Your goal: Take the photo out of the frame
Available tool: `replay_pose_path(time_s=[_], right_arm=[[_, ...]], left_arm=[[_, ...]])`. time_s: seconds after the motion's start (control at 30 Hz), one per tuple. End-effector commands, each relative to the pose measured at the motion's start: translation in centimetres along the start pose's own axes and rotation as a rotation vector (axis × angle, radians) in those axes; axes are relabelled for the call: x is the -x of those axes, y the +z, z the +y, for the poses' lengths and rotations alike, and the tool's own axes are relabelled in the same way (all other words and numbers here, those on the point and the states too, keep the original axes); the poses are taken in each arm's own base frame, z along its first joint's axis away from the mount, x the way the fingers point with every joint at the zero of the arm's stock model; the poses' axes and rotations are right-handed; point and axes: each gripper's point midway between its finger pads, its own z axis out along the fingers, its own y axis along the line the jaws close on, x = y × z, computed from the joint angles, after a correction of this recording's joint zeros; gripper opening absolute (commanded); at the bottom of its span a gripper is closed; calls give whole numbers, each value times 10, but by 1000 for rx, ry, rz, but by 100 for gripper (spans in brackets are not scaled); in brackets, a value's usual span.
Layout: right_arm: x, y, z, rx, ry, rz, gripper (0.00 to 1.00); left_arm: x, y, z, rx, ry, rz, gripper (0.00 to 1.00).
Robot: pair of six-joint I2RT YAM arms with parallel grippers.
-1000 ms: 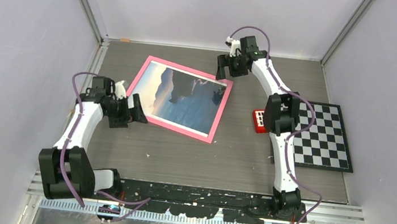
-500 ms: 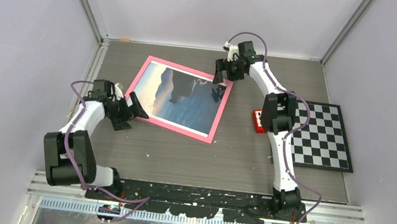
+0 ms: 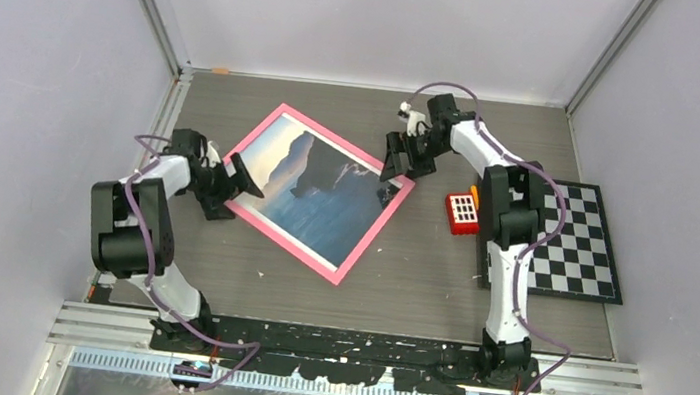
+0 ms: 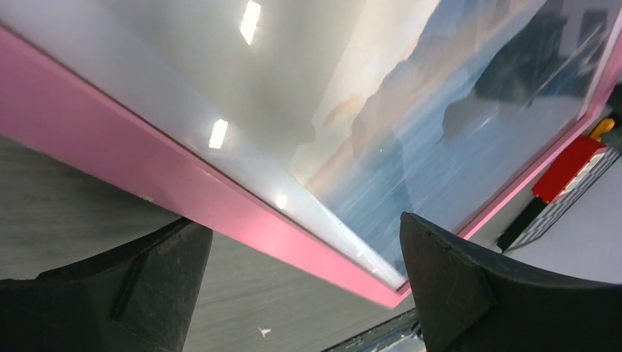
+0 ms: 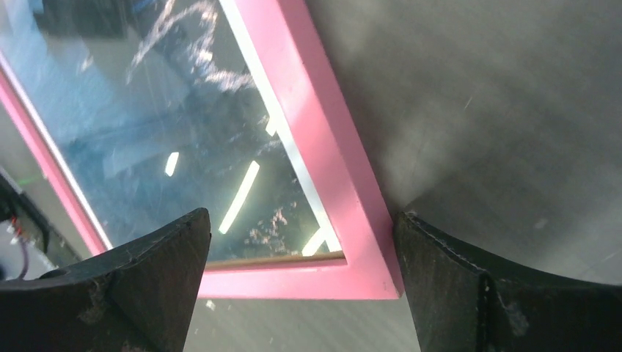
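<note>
The pink frame lies flat on the table, face up and turned at an angle, with the seacoast photo behind its glass. My left gripper is open at the frame's left corner. In the left wrist view the pink edge and the photo run across above my open left gripper. My right gripper is open over the frame's right corner. In the right wrist view that corner sits between my open right gripper's fingers, close against the right finger.
A black-and-white checkerboard lies at the right, partly under the right arm. A small red block with an orange piece sits beside it, near the frame's right corner. Grey walls close in the table at the back and both sides.
The frame has turned clockwise on the table. My right gripper has moved nearer with the frame's far right corner. The left arm has folded back, its gripper staying at the left corner.
</note>
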Motion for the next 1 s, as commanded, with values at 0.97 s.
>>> replay_pose_path(time_s=[0.97], right_arm=[[-156, -21, 121, 193, 48, 296, 96]], left_arm=[[79, 79, -89, -130, 467, 89, 100]])
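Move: The pink frame lies turned like a diamond between the hands, with both open grippers straddling its rim. From the left hand its middle is about 17 cm to the right, 3 cm ahead and 3 cm down; from the right hand it is some 20 cm left, 9 cm back and just as low. From the right hand the red box sits about 13 cm right and 9 cm back, and the orange screwdriver handle roughly 15 cm right and 4 cm back. Both grippers keep an outer finger against the frame's outside edge and push opposite ways: the right hand drives its corner back towards the base by about 21 cm, tipping its fingertips backwards, while the left pushes its corner forward some 14 cm, then also eases right as it turns clockwise about 20 degrees. Both stay low, fingers wide open. ##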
